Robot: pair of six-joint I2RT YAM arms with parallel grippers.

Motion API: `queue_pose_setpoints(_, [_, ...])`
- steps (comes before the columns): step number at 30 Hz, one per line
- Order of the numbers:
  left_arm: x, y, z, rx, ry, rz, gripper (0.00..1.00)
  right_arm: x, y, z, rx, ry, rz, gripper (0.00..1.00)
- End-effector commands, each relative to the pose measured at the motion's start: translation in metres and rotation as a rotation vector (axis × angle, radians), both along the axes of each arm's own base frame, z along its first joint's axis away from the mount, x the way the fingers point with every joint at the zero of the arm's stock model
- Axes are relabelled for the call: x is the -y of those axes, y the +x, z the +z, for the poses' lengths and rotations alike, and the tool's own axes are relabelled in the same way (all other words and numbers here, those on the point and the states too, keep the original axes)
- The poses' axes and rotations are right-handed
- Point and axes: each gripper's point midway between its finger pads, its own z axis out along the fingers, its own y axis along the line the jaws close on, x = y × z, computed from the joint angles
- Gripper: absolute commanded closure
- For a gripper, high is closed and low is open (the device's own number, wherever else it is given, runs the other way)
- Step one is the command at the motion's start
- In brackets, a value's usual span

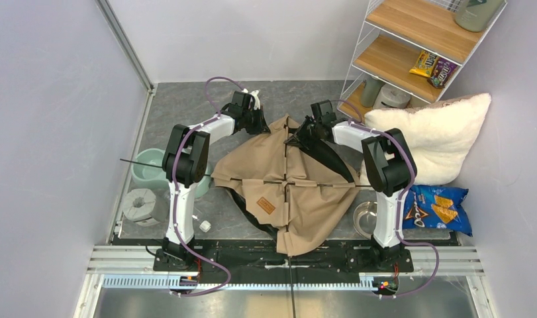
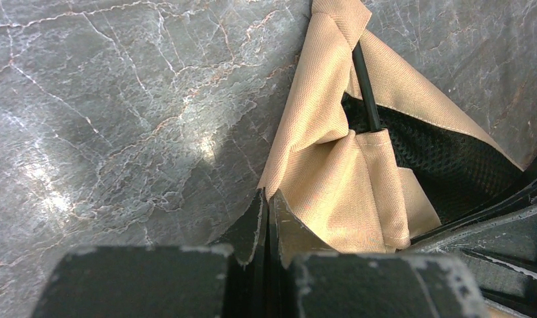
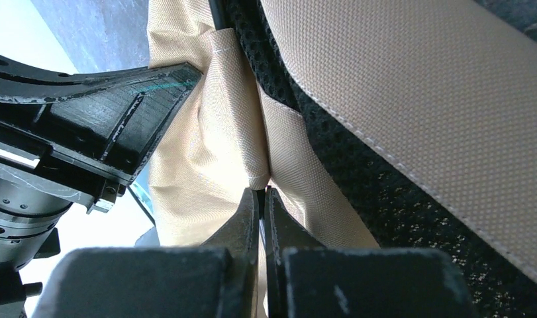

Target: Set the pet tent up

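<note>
The pet tent [image 1: 298,199] lies collapsed on the grey floor: tan fabric with thin black poles [image 1: 287,181] crossing on top and a brown label patch [image 1: 266,206]. Its far edge is raised into a peak, and black mesh base [image 1: 328,154] shows there. My left gripper [image 1: 260,122] is at that far edge, shut on a tan fabric corner [image 2: 332,152] by a black pole [image 2: 365,79]. My right gripper [image 1: 310,130] is just to its right, shut on a thin black pole at the end of a fabric sleeve. Both sets of fingertips meet [image 2: 265,195] [image 3: 261,192].
A fluffy white pillow [image 1: 444,136] leans at the right, with a blue chip bag [image 1: 438,209] and a steel bowl [image 1: 365,215] in front of it. At the left are a green bowl [image 1: 149,169] and a grey roll [image 1: 141,204]. A wire shelf [image 1: 418,40] stands back right.
</note>
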Motion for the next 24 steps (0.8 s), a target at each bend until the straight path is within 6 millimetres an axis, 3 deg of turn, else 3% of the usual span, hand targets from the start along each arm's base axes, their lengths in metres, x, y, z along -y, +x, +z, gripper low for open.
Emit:
queue_pose_setpoints(1, [-0.003,-0.011,0.005,-0.012,0.034,-0.021,0.98,0.019,0.024,0.016,0.072,-0.068,-0.061,0.99])
queue_pose_setpoints(7, [-0.006,-0.011,-0.005,-0.041,0.055,0.002,0.98,0.022,0.015,0.029,0.107,-0.105,-0.029,0.75])
queue_pose_setpoints(13, [-0.006,-0.009,-0.003,-0.043,0.054,0.010,0.98,0.019,0.006,0.054,0.180,-0.111,0.032,0.52])
queue_pose_setpoints(19, [-0.004,-0.005,0.005,-0.035,0.040,0.012,0.96,0.008,-0.013,0.066,0.214,-0.142,0.147,0.46])
queue_pose_setpoints(24, [-0.001,-0.004,0.010,-0.028,0.032,0.007,0.94,-0.013,-0.039,0.056,0.198,-0.205,0.244,0.46])
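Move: The right gripper is shut on the black pole just below the upper sleeve's mouth, which is about 1 cm ahead. The bare stretch of pole it will work on next has its middle some 3 cm back from it and 1 cm lower. The pole crossing is roughly 14 cm back, 1 cm left and 3 cm below. From the left gripper, already pinching the tent's cloth edge, that bare pole is about 7 cm back and 5 cm to the right. Open the right gripper to about half to let go of the pole at the sleeve mouth, easing it 1.5 cm to the right, then lift it about 4 cm clear. Finish by drawing it back some 2 cm towards the base and leftward again over the bare pole, turning the wrist roughly 15 degrees. Keep the left gripper shut on the cloth edge. ##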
